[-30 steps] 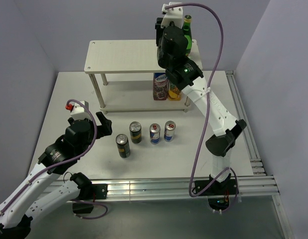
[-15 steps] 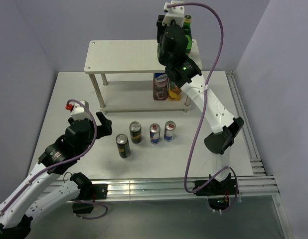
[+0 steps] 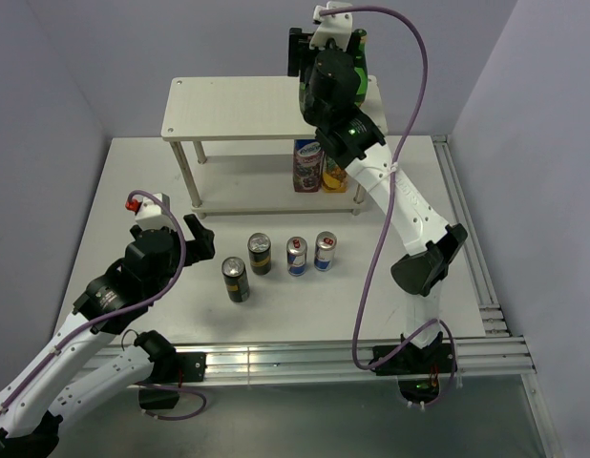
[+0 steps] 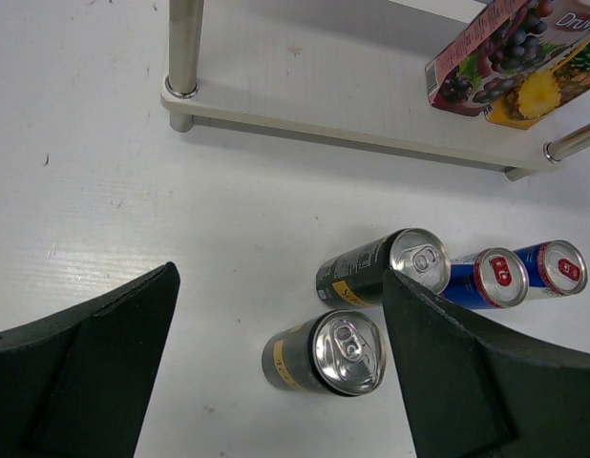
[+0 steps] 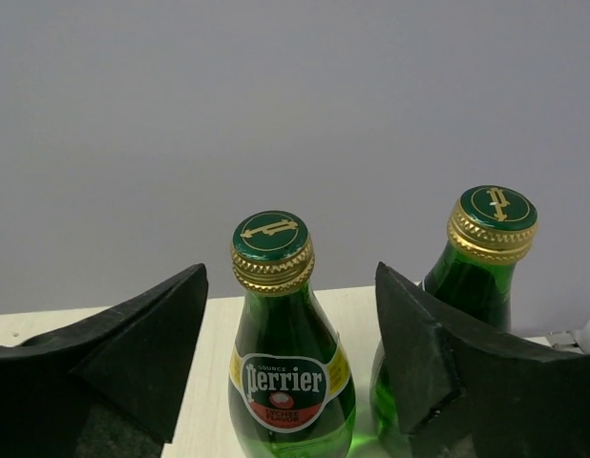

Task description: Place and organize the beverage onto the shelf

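Observation:
On the shelf's top board (image 3: 240,107), at its right end, stand two green glass bottles. My right gripper (image 5: 291,277) is open around the left bottle (image 5: 281,367), with a gap on each side. The second bottle (image 5: 488,250) stands just right of it, partly behind my right finger. From above, only one bottle top (image 3: 359,40) shows past the wrist. Two dark cans (image 3: 236,280) (image 3: 260,254) and two blue-and-silver cans (image 3: 296,256) (image 3: 325,251) stand on the table in front of the shelf. My left gripper (image 4: 281,277) hangs open above the nearer dark can (image 4: 326,351), holding nothing.
Two juice cartons (image 3: 314,166) stand on the lower board (image 4: 324,100) at its right end. Thin metal legs (image 4: 183,43) rise at the shelf's corners. A wall lies close behind the shelf, and a rail (image 3: 467,239) runs along the table's right edge.
My right gripper has opened and let go of the green bottle, which stands on the top board. The left arm has not moved.

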`<action>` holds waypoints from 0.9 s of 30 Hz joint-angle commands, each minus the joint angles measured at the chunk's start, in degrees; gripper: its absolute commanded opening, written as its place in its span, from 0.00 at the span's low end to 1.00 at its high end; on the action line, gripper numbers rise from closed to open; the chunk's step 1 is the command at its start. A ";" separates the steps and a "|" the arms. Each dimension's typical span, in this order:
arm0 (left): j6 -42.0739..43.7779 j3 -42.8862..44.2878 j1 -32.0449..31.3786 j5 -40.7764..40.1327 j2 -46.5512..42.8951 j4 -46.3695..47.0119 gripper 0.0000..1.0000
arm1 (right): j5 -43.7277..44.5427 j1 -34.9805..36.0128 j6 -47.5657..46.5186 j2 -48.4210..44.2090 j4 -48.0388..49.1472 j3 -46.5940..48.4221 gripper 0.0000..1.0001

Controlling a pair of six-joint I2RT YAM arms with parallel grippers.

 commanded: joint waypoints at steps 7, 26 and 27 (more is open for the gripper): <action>0.77 0.01 0.20 0.73 0.17 1.23 0.94 | 1.14 0.85 -0.10 -3.29 2.15 -3.06 1.00; 0.95 0.53 0.11 0.64 0.87 1.40 0.94 | 14.06 13.23 1.89 -26.29 13.93 -35.13 1.00; 1.04 0.45 0.20 1.78 0.52 1.84 0.94 | 14.50 14.02 3.92 -27.98 13.06 -36.63 1.00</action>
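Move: The Perrier bottle I have just set on the shelf top stands between my right hand's loosened fingers, its middle about 1 cm ahead, 1 cm left and 1 cm below. The other Perrier is some 7 cm to my right, about 1 cm ahead; the shelf top's front edge runs 7 cm back and 10 cm below, level sideways. From my idle left hand the first bottle is roughly 25 cm ahead, 28 cm right and 27 cm up. I spread my right fingers the rest of the way around the standing bottle and sink about 3 cm beside it. Then, fingers still pointing forward, I draw back some 10 cm at growing speed, away from both bottles and out past the shelf's front edge, dipping the fingertips slightly and staying wide open. ##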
